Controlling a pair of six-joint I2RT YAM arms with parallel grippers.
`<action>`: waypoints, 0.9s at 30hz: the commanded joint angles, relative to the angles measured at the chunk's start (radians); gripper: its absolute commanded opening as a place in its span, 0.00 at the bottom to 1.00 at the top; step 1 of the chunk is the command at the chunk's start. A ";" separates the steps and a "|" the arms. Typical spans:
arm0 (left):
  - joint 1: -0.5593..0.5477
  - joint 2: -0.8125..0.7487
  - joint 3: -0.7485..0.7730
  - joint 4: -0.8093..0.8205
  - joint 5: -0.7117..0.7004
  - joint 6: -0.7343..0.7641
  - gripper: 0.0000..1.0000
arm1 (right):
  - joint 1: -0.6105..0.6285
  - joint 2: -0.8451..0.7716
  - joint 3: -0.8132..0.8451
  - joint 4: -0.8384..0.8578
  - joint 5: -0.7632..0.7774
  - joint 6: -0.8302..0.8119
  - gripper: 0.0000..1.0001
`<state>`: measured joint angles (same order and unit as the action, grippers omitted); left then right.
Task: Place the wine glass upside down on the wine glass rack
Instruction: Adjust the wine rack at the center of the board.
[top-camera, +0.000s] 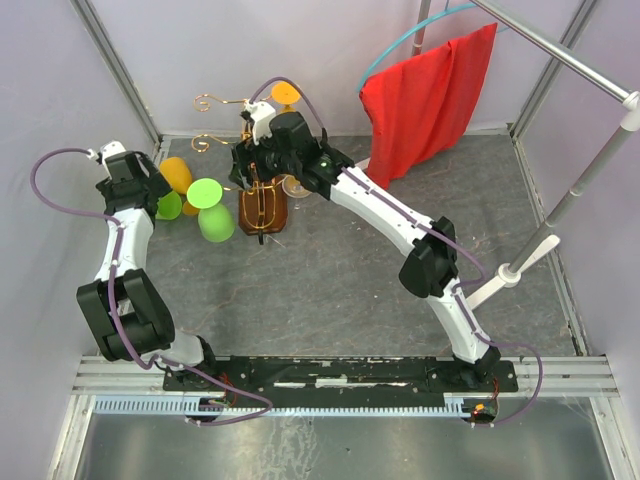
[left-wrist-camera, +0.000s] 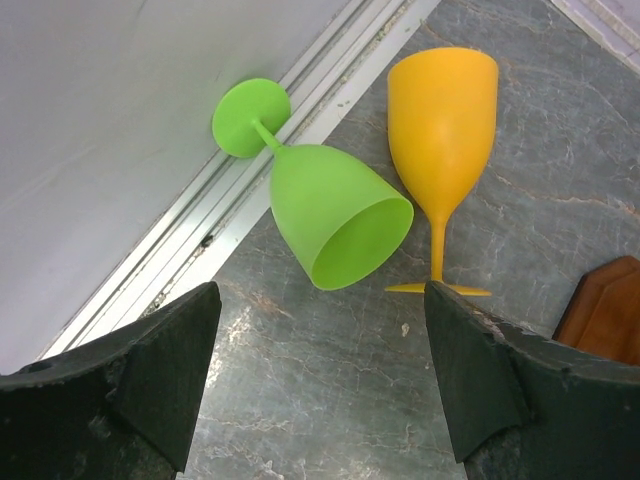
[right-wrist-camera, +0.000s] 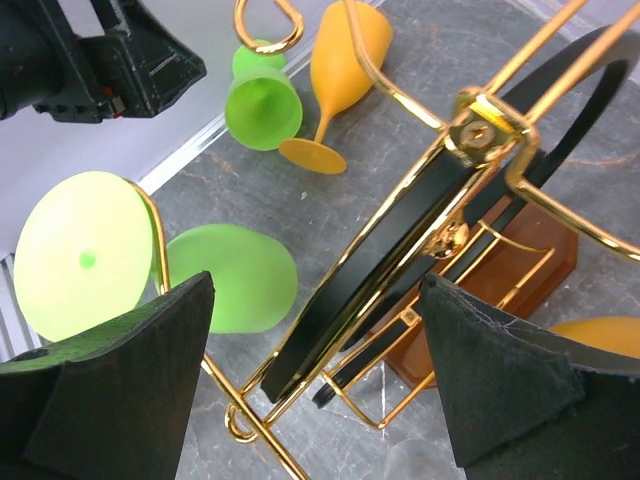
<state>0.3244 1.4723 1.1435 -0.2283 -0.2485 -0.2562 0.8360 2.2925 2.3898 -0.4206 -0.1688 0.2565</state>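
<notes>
The wine glass rack (top-camera: 262, 210) stands at the back of the table, with copper wire arms, a brown base (right-wrist-camera: 520, 270) and a black loop handle (right-wrist-camera: 400, 240). A green wine glass (right-wrist-camera: 80, 255) hangs upside down on its left arm, foot on the wire and bowl (top-camera: 216, 225) below. A second green wine glass (left-wrist-camera: 335, 215) lies on its side by the left wall. Beside it an orange wine glass (left-wrist-camera: 443, 120) lies on its side. My left gripper (left-wrist-camera: 320, 330) hovers open over these two, holding nothing. Directly above the rack, my right gripper (right-wrist-camera: 315, 290) is open and empty.
An orange foot disc (top-camera: 285, 95) shows at the rack's far side and an orange bowl (right-wrist-camera: 600, 335) beside its base. A red cloth (top-camera: 430, 95) hangs from a white pole stand (top-camera: 590, 180) at the back right. Walls close in the left and back.
</notes>
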 joint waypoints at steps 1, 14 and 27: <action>0.006 -0.019 -0.006 0.052 0.015 -0.039 0.89 | 0.008 0.000 -0.016 0.007 -0.028 -0.029 0.90; 0.007 -0.037 -0.017 0.052 0.022 -0.037 0.89 | 0.009 -0.015 -0.068 0.017 -0.024 -0.057 0.71; 0.007 -0.031 -0.002 0.048 0.032 -0.037 0.89 | 0.009 -0.068 -0.051 -0.136 -0.032 -0.145 0.69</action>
<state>0.3252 1.4708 1.1244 -0.2283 -0.2302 -0.2581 0.8417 2.2871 2.3299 -0.4274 -0.1841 0.1741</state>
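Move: The wine rack's middle lies about 4 cm ahead of my right hand, 2 cm to its right and some 10 cm below; my open fingers are astride its top arch near the closest rung. The hanging green glass is roughly 6 cm back and 7 cm left, the clear glass 2 cm back and 10 cm right, the upper orange glass 12 cm ahead and 9 cm right. From my left hand the rack is some 26 cm right, 3 cm ahead, about level. I sink my right hand about 2.5 cm over the top of the rack, easing back barely half a centimetre early on and rolling some 5 degrees, its left side going down. As it sinks I draw the wide-open fingers in by about a quarter, one on each side of the black arch and its gold rods, then hold that gap, bearing on the frame to turn the rack. ##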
